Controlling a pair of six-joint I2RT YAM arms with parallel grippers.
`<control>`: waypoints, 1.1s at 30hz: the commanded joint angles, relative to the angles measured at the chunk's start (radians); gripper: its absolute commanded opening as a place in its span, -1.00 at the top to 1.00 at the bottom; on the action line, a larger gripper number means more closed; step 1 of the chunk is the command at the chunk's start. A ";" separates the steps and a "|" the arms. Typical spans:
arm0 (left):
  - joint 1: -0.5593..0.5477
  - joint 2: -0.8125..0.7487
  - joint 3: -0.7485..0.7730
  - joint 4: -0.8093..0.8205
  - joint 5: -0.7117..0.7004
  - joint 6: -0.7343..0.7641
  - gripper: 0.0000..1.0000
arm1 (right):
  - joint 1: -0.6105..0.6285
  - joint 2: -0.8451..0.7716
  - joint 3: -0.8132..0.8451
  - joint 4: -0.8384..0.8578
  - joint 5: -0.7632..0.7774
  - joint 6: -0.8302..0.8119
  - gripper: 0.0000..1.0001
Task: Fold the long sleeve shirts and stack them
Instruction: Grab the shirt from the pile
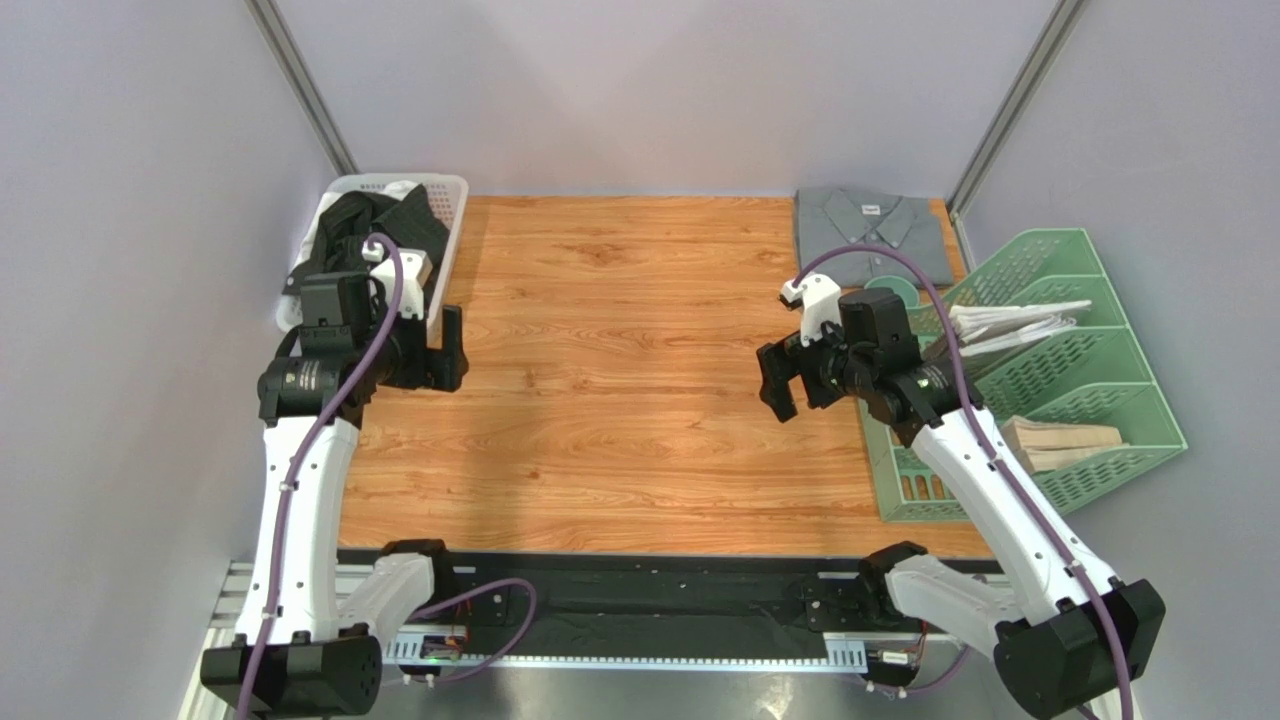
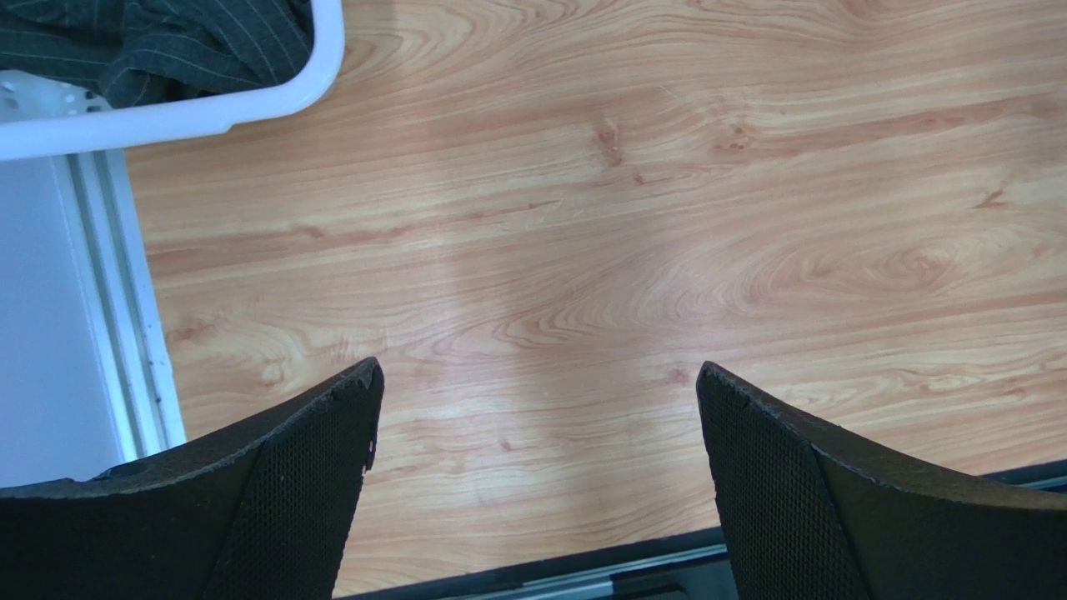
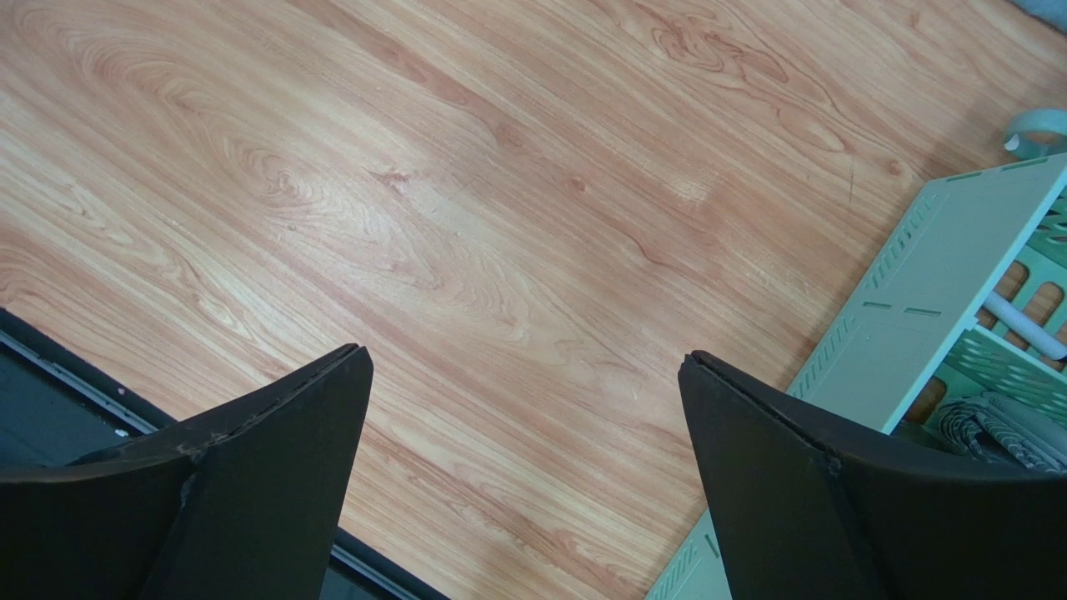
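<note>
A black pinstriped long sleeve shirt [image 1: 371,230] lies crumpled in a white basket [image 1: 445,203] at the table's far left; a corner of the shirt [image 2: 163,44] shows in the left wrist view. A grey collared shirt [image 1: 872,228] lies folded flat at the far right. My left gripper [image 1: 431,354] hovers open over bare wood just in front of the basket, nothing between its fingers [image 2: 313,488]. Over the right half of the table my right gripper [image 1: 786,386] is open too, empty, with its fingertips [image 3: 301,463] wide apart.
A green slotted file rack [image 1: 1082,360] holding folded white and beige cloths stands along the right edge, its corner [image 3: 939,288] close to my right fingers. The basket rim [image 2: 251,106] sits at the table's left edge. Grey walls enclose the table.
</note>
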 commanded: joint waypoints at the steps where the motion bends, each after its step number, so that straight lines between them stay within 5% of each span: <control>1: 0.005 0.090 0.131 0.002 -0.070 0.070 -0.98 | -0.009 0.008 0.034 -0.006 -0.029 -0.015 -1.00; 9: 0.026 0.381 0.448 0.038 -0.191 0.152 -0.98 | -0.006 0.041 0.057 -0.069 -0.067 -0.036 -1.00; 16: 0.153 0.762 0.815 0.070 -0.106 0.164 -0.98 | -0.007 0.069 0.063 -0.086 -0.079 -0.050 -1.00; 33: 0.213 1.464 1.191 0.205 -0.182 0.234 -0.98 | -0.006 0.166 0.091 -0.144 -0.127 -0.042 -1.00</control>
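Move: The pile of dark shirts in the white basket lies about 30 cm ahead of my open left hand, some 14 cm to its left and roughly 19 cm below. In the way stands the basket's near right corner, about 15 cm ahead, 4 cm left and 15 cm lower. From my right hand that pile is some 30 cm ahead, about 60 cm left and 13 cm below. I swing my left hand forward some 32 cm and about 18 cm left in a fast arc, first rising about 10 cm over the basket's near rim, then plunging about 20 cm towards the dark shirts with the fingers still wide open. It turns slightly counter-clockwise, its left side lifting. My right hand, empty and open over the table, sinks about 4 cm, drawing slightly back and tipping 15 degrees further down. ##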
